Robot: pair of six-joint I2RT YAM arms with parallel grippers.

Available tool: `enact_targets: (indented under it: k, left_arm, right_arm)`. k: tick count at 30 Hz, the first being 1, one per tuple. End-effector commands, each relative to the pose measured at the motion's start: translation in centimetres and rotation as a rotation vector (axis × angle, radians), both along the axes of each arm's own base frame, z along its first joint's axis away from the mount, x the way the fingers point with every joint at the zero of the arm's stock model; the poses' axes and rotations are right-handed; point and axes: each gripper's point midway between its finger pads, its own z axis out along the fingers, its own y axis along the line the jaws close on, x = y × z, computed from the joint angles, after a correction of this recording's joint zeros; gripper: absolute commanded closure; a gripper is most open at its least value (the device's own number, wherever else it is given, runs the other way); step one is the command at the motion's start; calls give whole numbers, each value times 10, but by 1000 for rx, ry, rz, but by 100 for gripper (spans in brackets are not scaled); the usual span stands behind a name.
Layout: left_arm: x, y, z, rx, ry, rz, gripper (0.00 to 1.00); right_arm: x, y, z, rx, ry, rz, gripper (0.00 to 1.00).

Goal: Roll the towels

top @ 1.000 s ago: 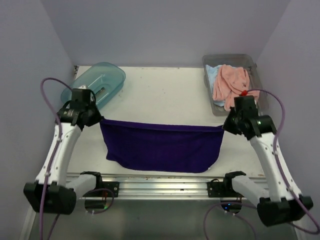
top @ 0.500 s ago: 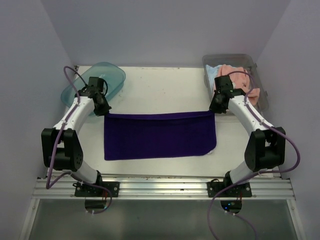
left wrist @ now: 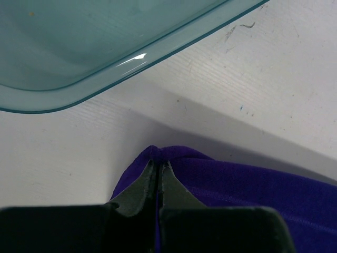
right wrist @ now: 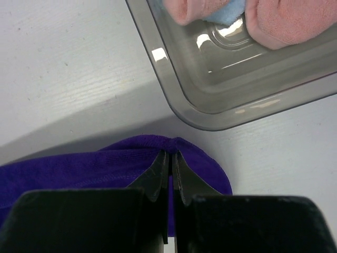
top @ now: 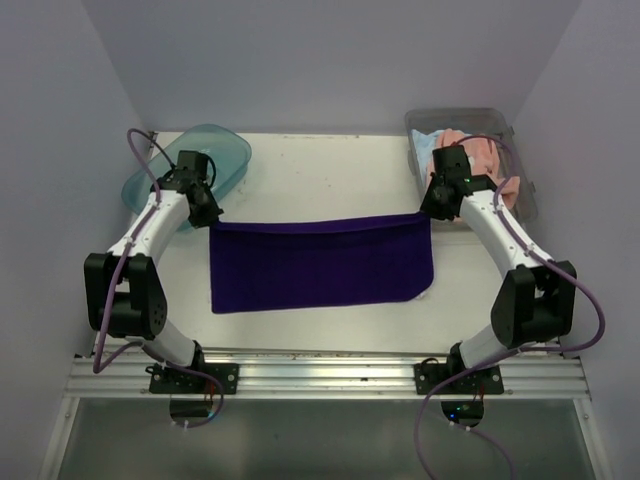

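Note:
A dark purple towel point(top: 320, 265) lies spread across the white table, its far edge stretched between my two grippers. My left gripper point(top: 208, 216) is shut on the towel's far left corner point(left wrist: 158, 155). The far right corner point(right wrist: 171, 145) is pinched in my right gripper point(top: 428, 210), which is shut on it. A salmon pink towel point(top: 478, 160) and a light blue towel point(top: 424, 152) lie bunched in the clear grey bin point(top: 520, 170) at the back right, also seen above the right gripper as pink towel point(right wrist: 284, 21) and blue towel point(right wrist: 226, 13).
A teal translucent tub point(top: 225, 150) sits at the back left, just beyond the left gripper; its rim point(left wrist: 131, 60) shows close. The grey bin's corner point(right wrist: 210, 105) is close ahead of the right gripper. Lilac walls enclose three sides; a metal rail point(top: 320, 365) runs along the near edge.
Both arms have reached away from the near edge, carrying the purple towel from hanging in the air to lying flat on the table. Since half a second ago little has shifted.

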Motion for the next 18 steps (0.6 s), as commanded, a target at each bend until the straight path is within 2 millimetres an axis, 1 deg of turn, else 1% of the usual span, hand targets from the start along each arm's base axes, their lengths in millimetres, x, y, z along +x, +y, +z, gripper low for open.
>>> enact_targets:
  k: [1, 2, 4, 5, 7, 8, 9, 11, 12, 13, 14, 15, 17, 18]
  left_arm:
    - [21, 5, 29, 16, -104, -1, 100]
    - [20, 5, 36, 15, -112, -5, 100]
    - [17, 1, 61, -3, -176, -25, 100]
    - [13, 0, 81, -4, -231, -37, 100]
    - [8, -2, 106, -12, -307, -60, 100]
    - [4, -1, 118, -4, -339, -73, 100]
    - [-4, -1, 140, -2, -400, -81, 100]
    - [-13, 0, 161, 7, -447, -93, 100]
    - [-23, 0, 178, 11, -491, -95, 100]
    - [-29, 1, 186, 15, -504, -94, 100]
    - [-34, 2, 195, 18, -523, -94, 100]
    - [-44, 3, 208, 19, -560, -93, 100]
    - [-58, 4, 222, 22, -591, -88, 100]
    - [-69, 4, 235, 19, -633, -91, 100]
  right_arm:
    - [12, -4, 33, -20, -80, -5, 100]
    - [7, -4, 46, -10, -104, -5, 100]
    - [0, -3, 65, 10, -149, -4, 100]
    - [-9, -4, 83, 20, -192, -2, 100]
    - [-22, -6, 103, 27, -238, 5, 100]
    - [-31, -8, 109, 24, -241, 6, 100]
    - [-44, -10, 128, 30, -292, 8, 100]
    - [-62, -15, 141, 20, -308, 8, 100]
    - [-73, -17, 153, 22, -342, 10, 100]
    - [-81, -18, 160, 21, -360, 12, 100]
    - [-91, -19, 163, 21, -358, 16, 100]
    - [-103, -23, 175, 20, -394, 13, 100]
    - [-118, -25, 185, 21, -417, 15, 100]
    - [-129, -27, 185, 18, -409, 19, 100]
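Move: Both hands already pinch the far corners of the purple towel, whose body lies spread towards the base. Its middle is about 24 cm to the left hand's right, 9 cm back and 7 cm below. From the right hand, the towel's middle is some 23 cm left, 10 cm back and 9 cm lower; the grey bin sits about 12 cm ahead and 11 cm right. The teal bin stands roughly 11 cm ahead of the left hand and 7 cm to its left. Keeping their pinch on the towel's two far corners, both hands whip upward together, slowly at first and then fast, about 20 cm. On the way up they draw back towards the base, the right one some 10 cm and the left about half that, while the wrists tip the fingers outward and up by roughly 30 degrees. ##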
